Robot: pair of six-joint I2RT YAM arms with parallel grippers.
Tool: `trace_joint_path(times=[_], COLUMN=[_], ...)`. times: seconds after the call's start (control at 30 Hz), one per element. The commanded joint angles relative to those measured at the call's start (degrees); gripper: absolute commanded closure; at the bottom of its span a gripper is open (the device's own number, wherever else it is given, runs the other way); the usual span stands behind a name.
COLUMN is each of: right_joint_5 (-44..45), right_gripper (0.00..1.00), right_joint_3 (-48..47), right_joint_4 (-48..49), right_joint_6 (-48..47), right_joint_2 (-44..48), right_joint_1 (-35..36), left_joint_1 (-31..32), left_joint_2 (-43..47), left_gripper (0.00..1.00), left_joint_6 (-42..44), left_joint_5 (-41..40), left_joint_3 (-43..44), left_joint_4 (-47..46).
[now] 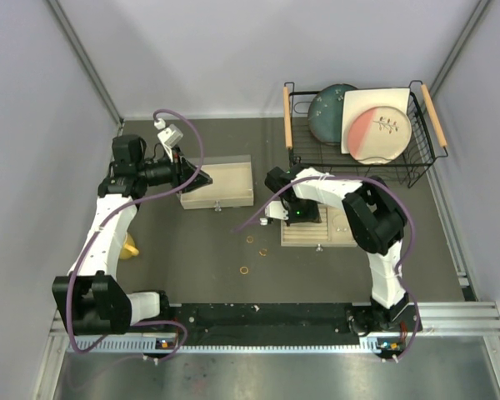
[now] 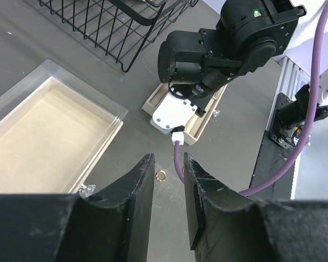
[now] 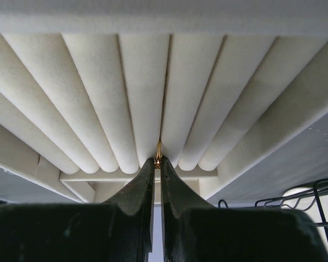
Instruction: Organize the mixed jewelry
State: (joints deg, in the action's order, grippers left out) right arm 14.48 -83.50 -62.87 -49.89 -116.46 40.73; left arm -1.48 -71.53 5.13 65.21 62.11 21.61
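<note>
My right gripper (image 3: 158, 160) is shut on a tiny gold ring (image 3: 158, 148). It holds the ring edge-on in a groove between two padded rolls of the beige slotted tray (image 3: 142, 82). From above, this gripper (image 1: 286, 212) sits near the tray's (image 1: 337, 233) middle. Three more gold rings (image 1: 250, 239) (image 1: 262, 251) (image 1: 244, 270) lie loose on the dark table. My left gripper (image 1: 202, 177) hovers open and empty by a shallow beige box (image 1: 221, 185). In the left wrist view one ring (image 2: 160, 175) shows on the table between its fingertips (image 2: 146, 164), far below them.
A black wire basket (image 1: 360, 162) with a dark bowl (image 1: 327, 112) and a white plate (image 1: 375, 125) stands at the back right. A yellow cup (image 1: 131, 247) sits beside the left arm. Purple cables (image 1: 196, 142) loop from both wrists.
</note>
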Motion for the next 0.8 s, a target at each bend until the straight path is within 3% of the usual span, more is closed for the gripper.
trace_joint_path(times=[0.0, 0.07, 0.23, 0.6, 0.77], right_joint_5=[-1.12, -1.21, -0.25, -1.2, -6.29], right_gripper=[1.0, 1.0, 0.76, 0.69, 0.68], right_joint_3=[1.33, 1.33, 0.1, -8.42, -8.78], right_joint_4=[1.52, 1.61, 1.35, -4.62, -6.82], right_joint_6=[0.05, 0.23, 0.76, 4.44, 8.31], right_joint_2=[-0.7, -0.26, 2.64, 9.5, 16.77], right_joint_1=[0.14, 0.14, 0.23, -0.21, -0.65], left_joint_1=[-0.46, -0.46, -0.46, -0.46, 0.5], left_joint_2=[-0.02, -0.02, 0.25, 1.13, 0.07], left_gripper=[0.67, 0.67, 0.67, 0.66, 0.66], left_joint_6=[1.29, 1.2, 1.55, 13.58, 26.23], left_joint_5=[2.2, 2.38, 2.12, -0.96, -2.45], left_joint_3=[-0.5, -0.5, -0.58, -0.32, -0.41], left_joint_4=[-0.77, -0.77, -0.25, 9.94, 18.37])
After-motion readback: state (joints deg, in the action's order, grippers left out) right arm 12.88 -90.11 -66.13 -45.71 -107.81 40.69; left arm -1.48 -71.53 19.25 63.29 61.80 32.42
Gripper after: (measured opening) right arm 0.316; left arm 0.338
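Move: Down at the ring tray, the right hand has the held ring at its fingertips, set in a groove between two rolls; the bracelet lies about 6 cm to the right and 1 cm nearer the base. From the left hand, a loose ring lies roughly 6 cm back, 9 cm right and 26 cm below, a second loose ring about 9 cm back and 12 cm right; the open box sits some 9 cm straight ahead, 25 cm below. Opening its fingers to about a third, the right hand lets go of the held ring between the rolls, then climbs about 7 cm, with a small drift left and forward and its fingertips tilting some 15 degrees that way. As it leaves, the left hand, still partly open, begins sinking about 3 cm and slightly back towards the loose rings, tipping its fingers a little farther down. ##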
